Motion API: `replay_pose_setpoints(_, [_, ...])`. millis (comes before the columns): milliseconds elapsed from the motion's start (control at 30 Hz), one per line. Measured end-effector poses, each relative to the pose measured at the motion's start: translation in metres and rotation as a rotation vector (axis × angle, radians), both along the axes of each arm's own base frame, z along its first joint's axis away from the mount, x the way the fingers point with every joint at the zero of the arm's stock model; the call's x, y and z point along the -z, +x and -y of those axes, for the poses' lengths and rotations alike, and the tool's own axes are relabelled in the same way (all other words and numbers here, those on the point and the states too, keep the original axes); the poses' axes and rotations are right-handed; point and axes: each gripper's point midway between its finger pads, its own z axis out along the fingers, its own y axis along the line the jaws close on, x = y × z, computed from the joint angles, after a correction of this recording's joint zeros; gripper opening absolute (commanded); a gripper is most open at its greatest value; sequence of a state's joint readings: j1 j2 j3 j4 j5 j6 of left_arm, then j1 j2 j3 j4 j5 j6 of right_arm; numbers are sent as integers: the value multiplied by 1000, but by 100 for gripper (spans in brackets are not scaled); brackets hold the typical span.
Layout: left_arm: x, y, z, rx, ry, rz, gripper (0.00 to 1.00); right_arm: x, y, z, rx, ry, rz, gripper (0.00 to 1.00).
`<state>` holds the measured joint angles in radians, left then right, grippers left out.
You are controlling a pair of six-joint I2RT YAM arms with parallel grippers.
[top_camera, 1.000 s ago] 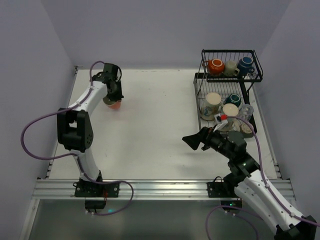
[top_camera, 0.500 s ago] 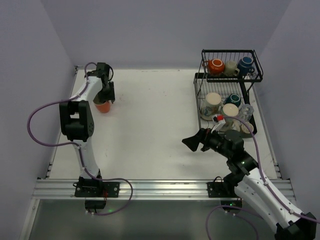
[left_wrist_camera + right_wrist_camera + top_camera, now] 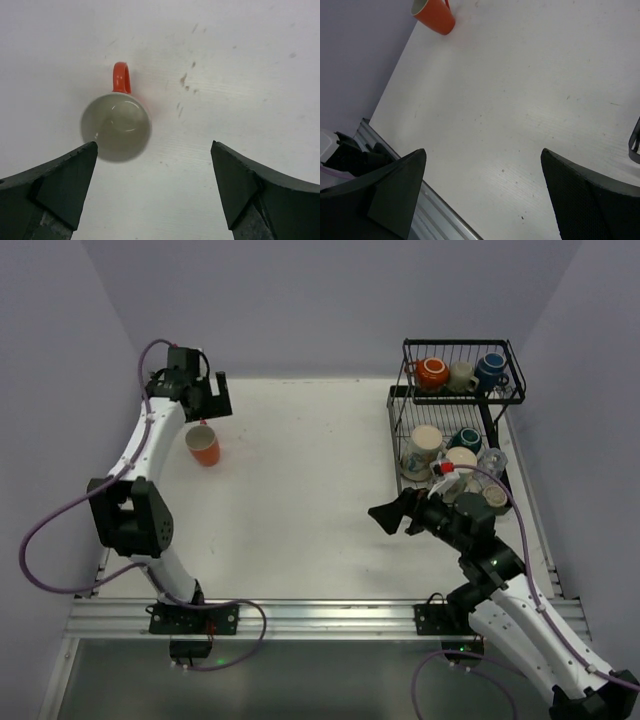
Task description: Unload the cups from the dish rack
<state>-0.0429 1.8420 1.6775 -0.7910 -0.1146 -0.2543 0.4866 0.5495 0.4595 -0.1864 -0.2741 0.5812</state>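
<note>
An orange-red cup [image 3: 204, 447] stands upright on the white table at the far left; it also shows in the left wrist view [image 3: 116, 122], handle away, and the right wrist view [image 3: 433, 14]. My left gripper [image 3: 212, 398] is open and empty, raised above and behind it. The black wire dish rack [image 3: 455, 410] stands at the far right. Its upper basket holds an orange-red cup [image 3: 431, 372], a beige cup [image 3: 462, 376] and a dark blue cup [image 3: 490, 368]. The lower tray holds a cream cup [image 3: 424, 445], a teal cup [image 3: 465, 438] and a white cup [image 3: 461, 459]. My right gripper [image 3: 384, 520] is open and empty, left of the rack.
Purple walls close in the table on the left, back and right. An aluminium rail [image 3: 320, 615] runs along the near edge. A clear glass item [image 3: 494, 462] sits in the rack's lower tray.
My left gripper has let go of the orange-red cup, now standing on the table, and has risen back and to the left. The right gripper has barely shifted.
</note>
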Motion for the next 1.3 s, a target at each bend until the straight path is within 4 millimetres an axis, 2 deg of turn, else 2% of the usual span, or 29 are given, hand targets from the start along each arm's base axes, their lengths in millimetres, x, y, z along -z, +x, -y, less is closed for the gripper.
replay_pose_setpoints(100, [-64,-12,18,38,-53,194,100,-12,5,6,36,-15,21,99])
replay_pose_setpoints(133, [-89,-23,36,79,-74,274,100,-16,7,9,55,-26,28,99])
replay_pose_setpoints(167, [-105,-33,52,121,-89,328,100,-20,9,14,85,-43,33,99])
replay_pose_setpoints(233, [-138,-69,106,273,-161,442,100,-33,17,27,159,-74,55,99])
replay_pose_setpoints(300, [-157,-115,158,454,-264,525,100,-46,24,40,241,-102,74,99])
replay_pose_setpoints(333, [-158,-139,176,534,-315,549,100,-52,28,47,283,-113,85,99])
replay_pose_setpoints(367, [-153,-156,183,585,-348,549,100,-58,31,54,323,-126,93,99])
replay_pose_setpoints(433, [-145,-180,186,641,-394,561,100,-64,38,69,405,-162,103,99])
replay_pose_setpoints(600, [-121,-216,184,727,-439,551,100,-60,59,104,578,-296,60,99])
replay_pose_setpoints(733, [-123,-241,180,787,-469,624,100,-50,75,145,713,-407,-1,99])
replay_pose_setpoints(833, [-124,-254,180,822,-469,679,100,-41,81,173,788,-489,-51,99])
replay_pose_setpoints(933, [-117,-261,186,855,-455,690,100,-32,86,184,802,-558,-89,99])
replay_pose_setpoints(1133, [-107,-270,198,908,-433,667,100,-10,97,191,749,-660,-169,99])
replay_pose_setpoints(1300, [-109,-272,199,911,-424,681,100,-8,104,196,724,-676,-187,99])
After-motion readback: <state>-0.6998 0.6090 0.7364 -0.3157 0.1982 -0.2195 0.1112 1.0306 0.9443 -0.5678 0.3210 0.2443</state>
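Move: The near cream mug, upside down on the rack's lower level, lies about 16 cm ahead of the right hand, 21 cm to its right and 9 cm below. The far cream mug stands 6 cm beyond that mug and 8 cm left of it, the teal cup 8 cm beyond and 3 cm right, the glass 3 cm beyond and 8 cm right. From the left hand the near cream mug is some 62 cm right, 9 cm back, 7 cm lower; the just-released orange cup is 2 cm back, 4 cm left, 11 cm below. Swing the open right gripper about 20 cm right and 10 cm forward to the near cream mug, arching up some 6 cm and sinking again, while turning it clockwise and tipping its left side down until the mug shows between the fingers, not gripped. Meanwhile lift the open left gripper clear of the orange cup, then draw it back and right, turning clockwise and levelling out. ##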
